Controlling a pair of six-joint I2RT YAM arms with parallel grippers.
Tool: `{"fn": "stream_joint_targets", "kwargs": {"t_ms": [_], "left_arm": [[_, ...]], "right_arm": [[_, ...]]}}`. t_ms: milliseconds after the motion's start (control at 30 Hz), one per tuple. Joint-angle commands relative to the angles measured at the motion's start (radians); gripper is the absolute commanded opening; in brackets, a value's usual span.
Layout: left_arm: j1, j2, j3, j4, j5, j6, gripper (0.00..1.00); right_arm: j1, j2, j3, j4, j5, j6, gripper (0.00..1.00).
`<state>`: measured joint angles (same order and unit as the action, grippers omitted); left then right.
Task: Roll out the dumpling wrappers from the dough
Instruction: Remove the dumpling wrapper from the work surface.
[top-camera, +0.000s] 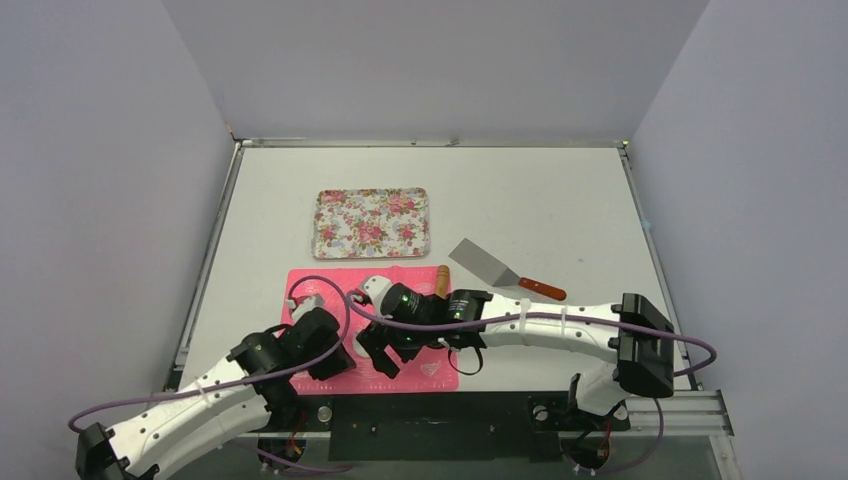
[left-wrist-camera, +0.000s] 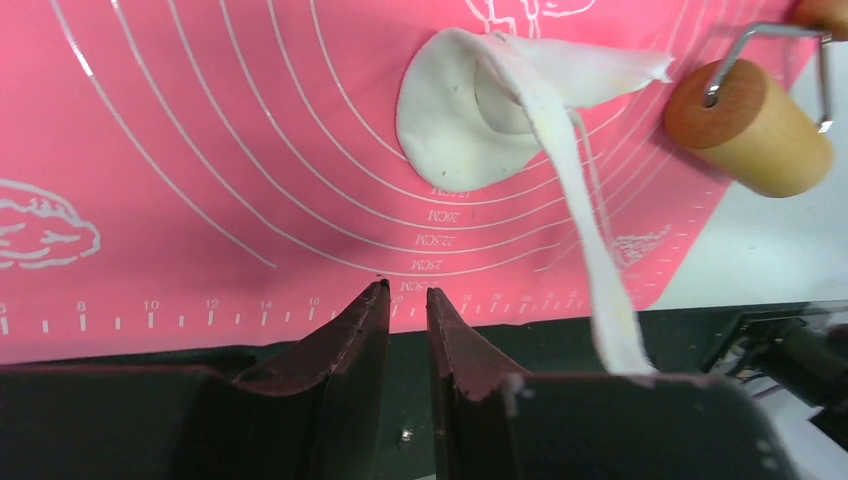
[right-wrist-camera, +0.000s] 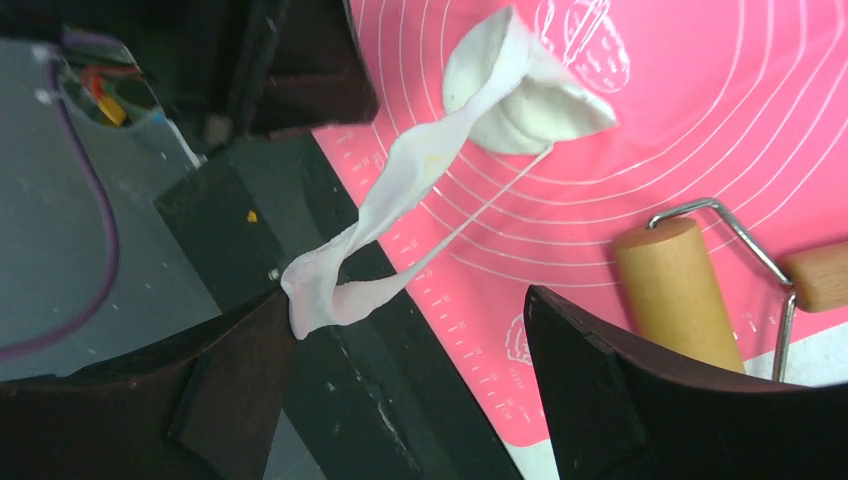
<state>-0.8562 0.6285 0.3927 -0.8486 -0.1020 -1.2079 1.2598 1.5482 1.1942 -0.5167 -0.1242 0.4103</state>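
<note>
The dough (left-wrist-camera: 455, 120) is a roughly round, flattish white piece on the pink mat (left-wrist-camera: 200, 150), with a flap folded over its top. I cannot tell whether it is one of the dumpling wrappers. A long ragged strip (right-wrist-camera: 400, 180) stretches from the dough (right-wrist-camera: 530, 115) to the left finger (right-wrist-camera: 250, 370) of my right gripper (right-wrist-camera: 408, 295) and sticks there. That gripper stands wide open over the mat's near edge. My left gripper (left-wrist-camera: 407, 288) is beside it, its jaws a narrow gap apart with nothing between them. The strip (left-wrist-camera: 600, 280) passes to its right.
A wooden rolling pin (left-wrist-camera: 750, 125) with a wire frame lies at the mat's right edge (right-wrist-camera: 670, 290). Beyond the mat (top-camera: 425, 375) are a floral tray (top-camera: 371, 222) and a metal spatula (top-camera: 485, 263) with a red-brown handle. Both arms crowd the mat's near half.
</note>
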Motion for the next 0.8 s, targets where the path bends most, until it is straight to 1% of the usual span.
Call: {"fn": "stream_joint_targets", "kwargs": {"t_ms": [0, 33, 67, 133, 200, 233, 333, 400, 467, 600, 667, 767], "left_arm": [[0.000, -0.110, 0.075, -0.117, -0.080, -0.115, 0.23], [0.000, -0.152, 0.080, -0.138, -0.088, -0.127, 0.26], [0.000, -0.172, 0.080, -0.139, -0.093, -0.141, 0.32], [0.000, -0.234, 0.067, -0.114, -0.082, -0.156, 0.38], [0.001, -0.284, 0.034, -0.060, -0.056, -0.174, 0.41], [0.001, -0.310, 0.001, -0.004, -0.042, -0.181, 0.41], [0.001, -0.332, -0.071, 0.127, 0.035, -0.204, 0.44], [0.001, -0.316, -0.110, 0.188, 0.061, -0.215, 0.45], [0.002, -0.275, -0.121, 0.209, 0.067, -0.212, 0.45], [0.001, -0.152, -0.110, 0.254, 0.065, -0.182, 0.45], [0.002, -0.061, -0.110, 0.309, 0.077, -0.172, 0.45], [0.004, 0.025, -0.117, 0.406, 0.099, -0.170, 0.45]], "right_arm": [[0.031, 0.008, -0.043, 0.066, 0.030, -0.069, 0.77], [0.037, 0.025, -0.049, 0.093, 0.058, -0.081, 0.77], [0.041, 0.034, -0.068, 0.115, 0.075, -0.085, 0.78], [0.049, 0.061, -0.095, 0.197, 0.111, -0.101, 0.78], [0.054, 0.087, -0.119, 0.290, 0.153, -0.107, 0.78], [0.054, 0.099, -0.127, 0.346, 0.174, -0.111, 0.78], [0.054, 0.109, -0.176, 0.463, 0.210, -0.117, 0.78], [0.052, 0.109, -0.199, 0.548, 0.227, -0.116, 0.78], [0.051, 0.111, -0.213, 0.572, 0.243, -0.110, 0.78], [0.049, 0.113, -0.231, 0.589, 0.256, -0.093, 0.78], [0.047, 0.113, -0.236, 0.592, 0.257, -0.087, 0.78], [0.048, 0.109, -0.242, 0.597, 0.252, -0.085, 0.78]]}}
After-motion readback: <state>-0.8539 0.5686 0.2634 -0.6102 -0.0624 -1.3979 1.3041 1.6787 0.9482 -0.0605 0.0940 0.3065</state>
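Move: The white dough strip runs up from the wrapper to the right hand's rear finger; its stuck end is about 9 cm to the left hand's right, 3 cm back and some 8 cm above it. The wrapper lies about 9 cm ahead of the left hand, 2 cm right and 3 cm below. From the right hand the strip's end is 3 cm back, about 1 cm right and a little below; the wrapper is roughly 9 cm ahead, 7 cm left and 12 cm down. The roller is about 11 cm ahead, 8 cm right and 11 cm down. The right hand, still open with the dough strip stuck to its rear finger, sinks about 8 cm towards the mat, easing back a centimetre first and then going some 4 cm forward and slightly left, its fingers tilting forward about 15 degrees. The nearly shut left hand rises some 4 cm while its fingers part to about half open, then shifts about 3 cm right and comes back down to its old height, fingertips swinging to the right, so that it straddles the slack strip beside the right hand's rear finger without closing on it. ##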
